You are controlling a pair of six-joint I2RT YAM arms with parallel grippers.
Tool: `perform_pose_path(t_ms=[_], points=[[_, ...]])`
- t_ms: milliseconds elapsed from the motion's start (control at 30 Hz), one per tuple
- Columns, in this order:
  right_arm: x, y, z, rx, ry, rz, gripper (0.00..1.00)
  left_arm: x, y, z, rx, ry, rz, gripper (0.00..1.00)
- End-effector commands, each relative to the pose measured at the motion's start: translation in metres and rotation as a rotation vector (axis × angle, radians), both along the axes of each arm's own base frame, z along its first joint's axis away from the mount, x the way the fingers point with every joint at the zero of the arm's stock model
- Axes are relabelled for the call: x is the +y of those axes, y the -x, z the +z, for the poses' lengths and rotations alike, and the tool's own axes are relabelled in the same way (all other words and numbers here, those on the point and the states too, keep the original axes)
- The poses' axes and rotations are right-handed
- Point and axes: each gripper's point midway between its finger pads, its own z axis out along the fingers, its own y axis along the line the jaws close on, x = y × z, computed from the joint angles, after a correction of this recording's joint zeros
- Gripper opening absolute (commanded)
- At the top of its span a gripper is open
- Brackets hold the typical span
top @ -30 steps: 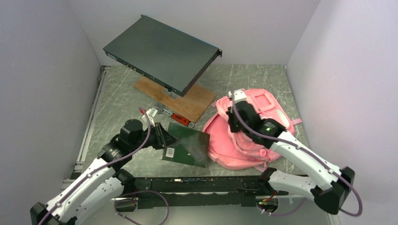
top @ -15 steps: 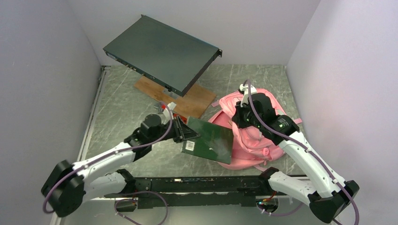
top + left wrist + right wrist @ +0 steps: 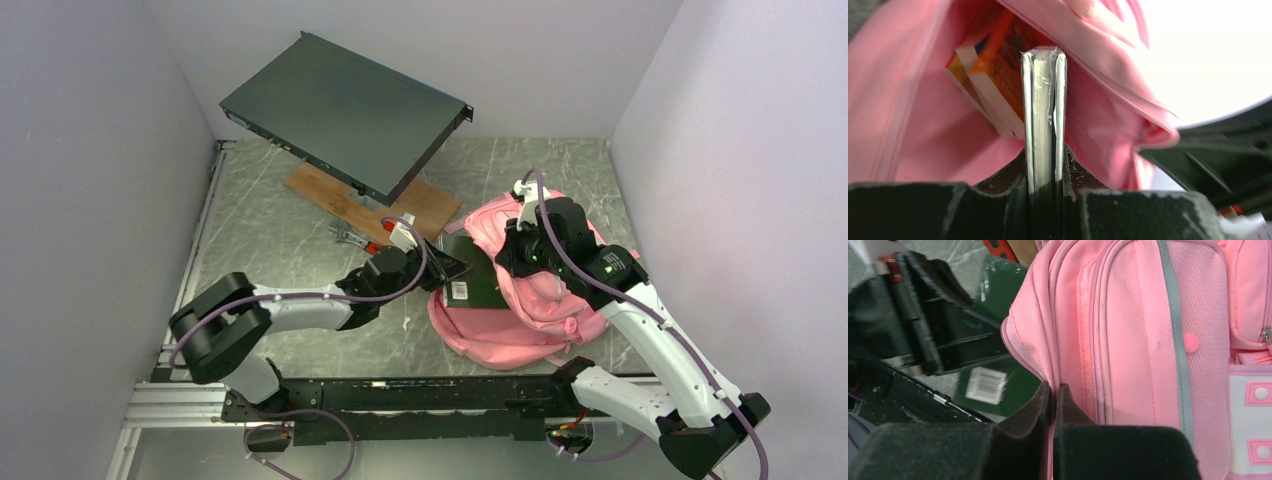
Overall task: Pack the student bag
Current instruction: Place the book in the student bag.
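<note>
The pink student bag [image 3: 520, 335] lies at the right of the table with its main pocket held agape. My right gripper [image 3: 1053, 390] is shut on the zip edge of the bag [image 3: 1143, 340] and holds that flap up. My left gripper [image 3: 1044, 165] is shut on a green book [image 3: 478, 285], seen edge-on [image 3: 1044, 100] in the left wrist view. The book's far end is inside the bag's mouth. An orange-covered book [image 3: 998, 75] lies inside the pocket. In the right wrist view the green book [image 3: 1013, 385] shows a white barcode label.
A dark flat rack unit [image 3: 345, 112] is propped at the back over a wooden board [image 3: 400, 215]. A red-handled tool [image 3: 372, 246] lies just behind my left arm. White walls close the table on the left, back and right.
My left arm has swung right, carrying the green book from the table's middle into the bag's mouth. The right gripper has moved a little up, raising the bag's edge.
</note>
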Motion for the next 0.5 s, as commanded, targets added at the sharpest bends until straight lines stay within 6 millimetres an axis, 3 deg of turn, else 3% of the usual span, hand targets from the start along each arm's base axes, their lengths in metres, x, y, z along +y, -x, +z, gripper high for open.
perform_pose_path(t_ms=[0,67,167,400,467], points=[[0.024,0.000,0.071,-0.137,-0.204,0.060,0.00,-0.015,-0.036,0.062,-0.036,0.274,0.214,0.00],[0.029,0.003,0.074,-0.121,-0.235,0.070,0.00,-0.030,-0.044,0.043,0.019,0.264,0.260,0.00],[0.035,0.005,0.076,-0.085,-0.248,0.090,0.00,-0.051,-0.051,0.032,0.059,0.272,0.337,0.00],[0.035,0.005,0.079,-0.106,-0.257,0.098,0.00,-0.080,-0.069,0.001,0.097,0.135,0.459,0.01],[0.037,0.005,0.077,-0.099,-0.258,0.103,0.00,-0.083,-0.062,-0.009,0.106,0.117,0.440,0.15]])
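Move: The dark green book is already flat in my left fingers. The bag mouth's middle is about 6 cm to the right of my left hand, level fore-and-aft and some 3 cm lower. In the bag, the orange book lies roughly 15 cm right, 6 cm ahead and 7 cm below. The wrench is about 12 cm left, 4 cm ahead and 14 cm below. From my right hand, the mouth is about 2 cm left, 2 cm back and 8 cm below. I keep the green book gripped and drive my left hand into the bag mouth, under the raised flap: forward, right and down some 3 cm at first, then mostly right, about 10 cm in all, turning the wrist some 20 degrees counter-clockwise. My right hand keeps its pinch on the flap's rim, easing only a centimetre or so up, back and left. ##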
